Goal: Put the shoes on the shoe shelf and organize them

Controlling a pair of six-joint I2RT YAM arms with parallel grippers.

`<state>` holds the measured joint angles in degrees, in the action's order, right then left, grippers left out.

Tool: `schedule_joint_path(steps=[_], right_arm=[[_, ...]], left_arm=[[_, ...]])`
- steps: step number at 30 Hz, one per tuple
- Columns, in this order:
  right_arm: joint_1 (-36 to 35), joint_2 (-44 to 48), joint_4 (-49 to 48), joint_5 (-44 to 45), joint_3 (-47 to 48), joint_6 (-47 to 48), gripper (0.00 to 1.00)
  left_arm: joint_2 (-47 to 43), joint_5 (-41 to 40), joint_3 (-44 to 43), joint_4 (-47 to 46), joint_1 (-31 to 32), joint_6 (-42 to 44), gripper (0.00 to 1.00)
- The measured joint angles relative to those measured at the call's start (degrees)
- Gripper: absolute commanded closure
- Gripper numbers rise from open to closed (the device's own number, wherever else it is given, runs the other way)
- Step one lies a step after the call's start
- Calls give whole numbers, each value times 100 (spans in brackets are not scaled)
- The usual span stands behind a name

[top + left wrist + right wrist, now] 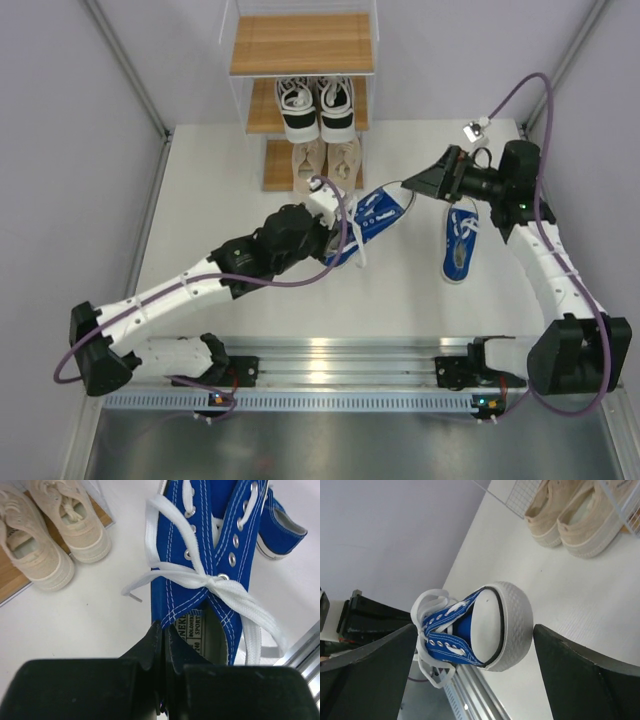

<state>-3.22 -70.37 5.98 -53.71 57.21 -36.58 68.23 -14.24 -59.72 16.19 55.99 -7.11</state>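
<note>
My left gripper (164,630) (340,222) is shut on the heel-side collar of a blue shoe (210,555) (385,210), whose white laces are tied in a bow. Its white toe cap (507,625) sits between the fingers of my right gripper (475,647) (412,185). That gripper is open and does not press the shoe. The other blue shoe (460,245) (280,527) lies on the table under the right arm. On the shoe shelf (300,45), the black-and-white pair (317,105) fills the middle tier. The beige pair (326,158) (50,535) (575,515) stands on the bottom board. The top board is bare.
A metal rail (340,350) runs along the near table edge between the arm bases. Purple cables (530,95) loop from both arms. White walls close the table on the left, right and behind the shelf.
</note>
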Motion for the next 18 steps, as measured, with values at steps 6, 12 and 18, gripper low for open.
schedule_joint_path(steps=[6, 12, 18], right_arm=[[649, 223, -48, -350, 389, 592, 1], [918, 321, 136, -376, 402, 1180, 1], [946, 328, 393, -302, 391, 1552, 1]], left_arm=[[-833, -509, -66, 330, -11, -24, 100], [-754, -1097, -1152, 713, -87, 330, 100], [-282, -1029, -2583, 649, -717, 466, 100]])
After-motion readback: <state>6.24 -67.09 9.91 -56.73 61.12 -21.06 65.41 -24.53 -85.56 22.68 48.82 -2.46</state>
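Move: The left gripper already holds a blue shoe by its heel. Its goal, the top shelf board, is about 35 cm ahead, 8 cm left and 26 cm higher; below that board, the pair of black shoes stands some 33 cm ahead, 5 cm left and 8 cm above the hand, with the beige pair 31 cm ahead, 2 cm left and 17 cm below. From the open right gripper, the other blue shoe is roughly 6 cm back, 17 cm right and 22 cm down. Lift the left gripper about 20 cm with the blue shoe's heel kept pinched, carrying it leftwards and, late in the rise, a little forward towards the top shelf board, while turning some 15 degrees counter-clockwise and tilting the fingers up. Draw the wide-open right gripper off the shoe's toe, about 5 cm right and slightly up, tipping its fingers up. ##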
